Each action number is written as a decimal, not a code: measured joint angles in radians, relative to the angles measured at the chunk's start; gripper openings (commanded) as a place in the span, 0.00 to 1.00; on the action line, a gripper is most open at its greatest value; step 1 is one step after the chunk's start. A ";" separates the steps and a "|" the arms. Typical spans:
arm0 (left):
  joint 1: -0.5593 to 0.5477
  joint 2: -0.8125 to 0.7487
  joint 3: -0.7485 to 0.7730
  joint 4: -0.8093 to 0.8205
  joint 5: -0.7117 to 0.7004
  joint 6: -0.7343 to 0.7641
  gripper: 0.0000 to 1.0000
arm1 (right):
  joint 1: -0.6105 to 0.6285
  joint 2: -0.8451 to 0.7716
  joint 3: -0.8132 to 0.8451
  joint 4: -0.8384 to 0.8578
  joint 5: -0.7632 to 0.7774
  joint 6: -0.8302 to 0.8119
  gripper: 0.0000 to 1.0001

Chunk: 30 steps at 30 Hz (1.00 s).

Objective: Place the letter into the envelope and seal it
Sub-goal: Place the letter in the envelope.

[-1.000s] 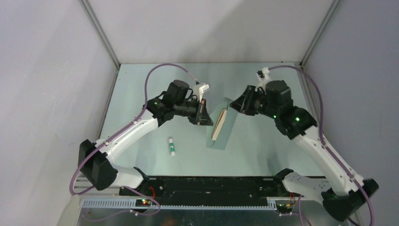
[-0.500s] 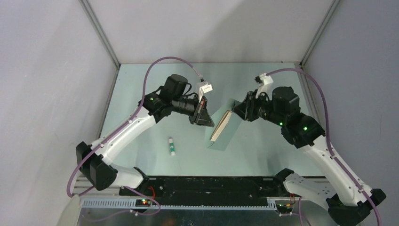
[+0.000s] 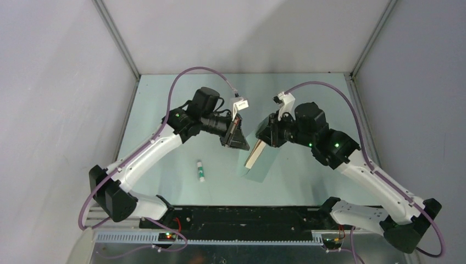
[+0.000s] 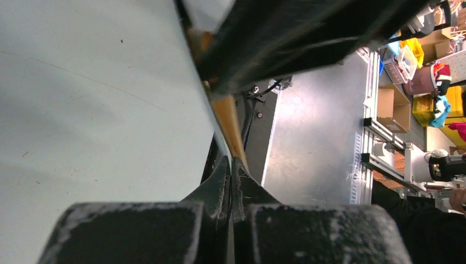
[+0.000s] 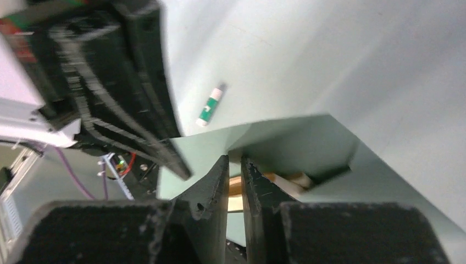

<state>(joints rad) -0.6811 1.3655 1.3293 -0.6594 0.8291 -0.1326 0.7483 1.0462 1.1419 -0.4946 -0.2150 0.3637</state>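
Observation:
The teal-grey envelope (image 3: pixel 264 163) hangs tilted above the table, its mouth gaping, and the tan letter (image 3: pixel 254 155) shows inside it. My left gripper (image 3: pixel 240 142) is shut on the envelope's left edge; in the left wrist view the letter (image 4: pixel 229 124) runs edge-on right down to the pinched fingertips (image 4: pixel 232 162). My right gripper (image 3: pixel 262 137) is at the envelope's top edge. In the right wrist view its jaws (image 5: pixel 235 159) stand a narrow slit apart at the rim of the envelope (image 5: pixel 308 143), with the letter (image 5: pixel 286 179) showing behind them.
A small white stick with a green band round its middle lies on the pale green table (image 3: pixel 165 104) to the left of the envelope, also in the right wrist view (image 5: pixel 211 105). Grey walls close in three sides. The arm bases sit on the black rail (image 3: pixel 242 214) at the near edge.
My right arm has swung left and come onto the envelope's top edge, its jaws narrowing. The left gripper holds the envelope almost in place; the sheet has tilted a little.

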 measured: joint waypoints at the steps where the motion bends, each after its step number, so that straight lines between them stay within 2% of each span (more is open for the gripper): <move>1: 0.000 0.000 0.003 -0.002 0.002 0.002 0.00 | -0.007 0.008 -0.005 -0.003 0.009 0.000 0.16; 8: 0.000 0.000 0.006 -0.002 0.010 0.002 0.00 | -0.086 0.018 -0.082 -0.003 0.011 0.004 0.18; 11: 0.001 -0.001 0.006 -0.002 0.013 0.002 0.00 | -0.090 0.014 -0.082 0.016 -0.006 0.013 0.21; 18: 0.001 -0.001 0.006 -0.002 0.015 0.002 0.00 | -0.086 -0.045 -0.071 0.071 -0.091 0.051 0.38; 24: 0.001 -0.001 0.006 -0.001 0.017 0.002 0.00 | -0.090 -0.122 -0.040 0.092 -0.119 0.070 0.40; 30: 0.001 -0.001 0.006 0.000 0.017 0.001 0.00 | -0.117 -0.128 -0.035 0.045 -0.067 0.079 0.43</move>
<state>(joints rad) -0.6804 1.3647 1.3357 -0.6598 0.8459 -0.1314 0.6312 0.9180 1.1072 -0.4500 -0.2821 0.4427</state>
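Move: The letter, lying against the opened envelope, has its middle about 5 cm back, 2 cm left and 6 cm below the right hand. The envelope's middle is roughly 6 cm back, 1 cm left and 7 cm below that hand, and the glue stick on the table some 3 cm back, 21 cm left and 28 cm down. From the left hand, already pinching the envelope's edge, the letter's middle is about 3 cm right, 2 cm back and 4 cm lower. While the left hand stays put and keeps its closed pinch on the envelope's edge, the right hand first dips about 4 cm, easing a little forward and right, its narrowly parted fingers working at the upper end of the letter. It then turns back and climbs some 8 cm, drawing slightly back and later drifting right, its fingertips tipping up about 15 degrees and its jaws spreading to roughly twice their gap, before starting to settle downward again, up and right of where it began. ##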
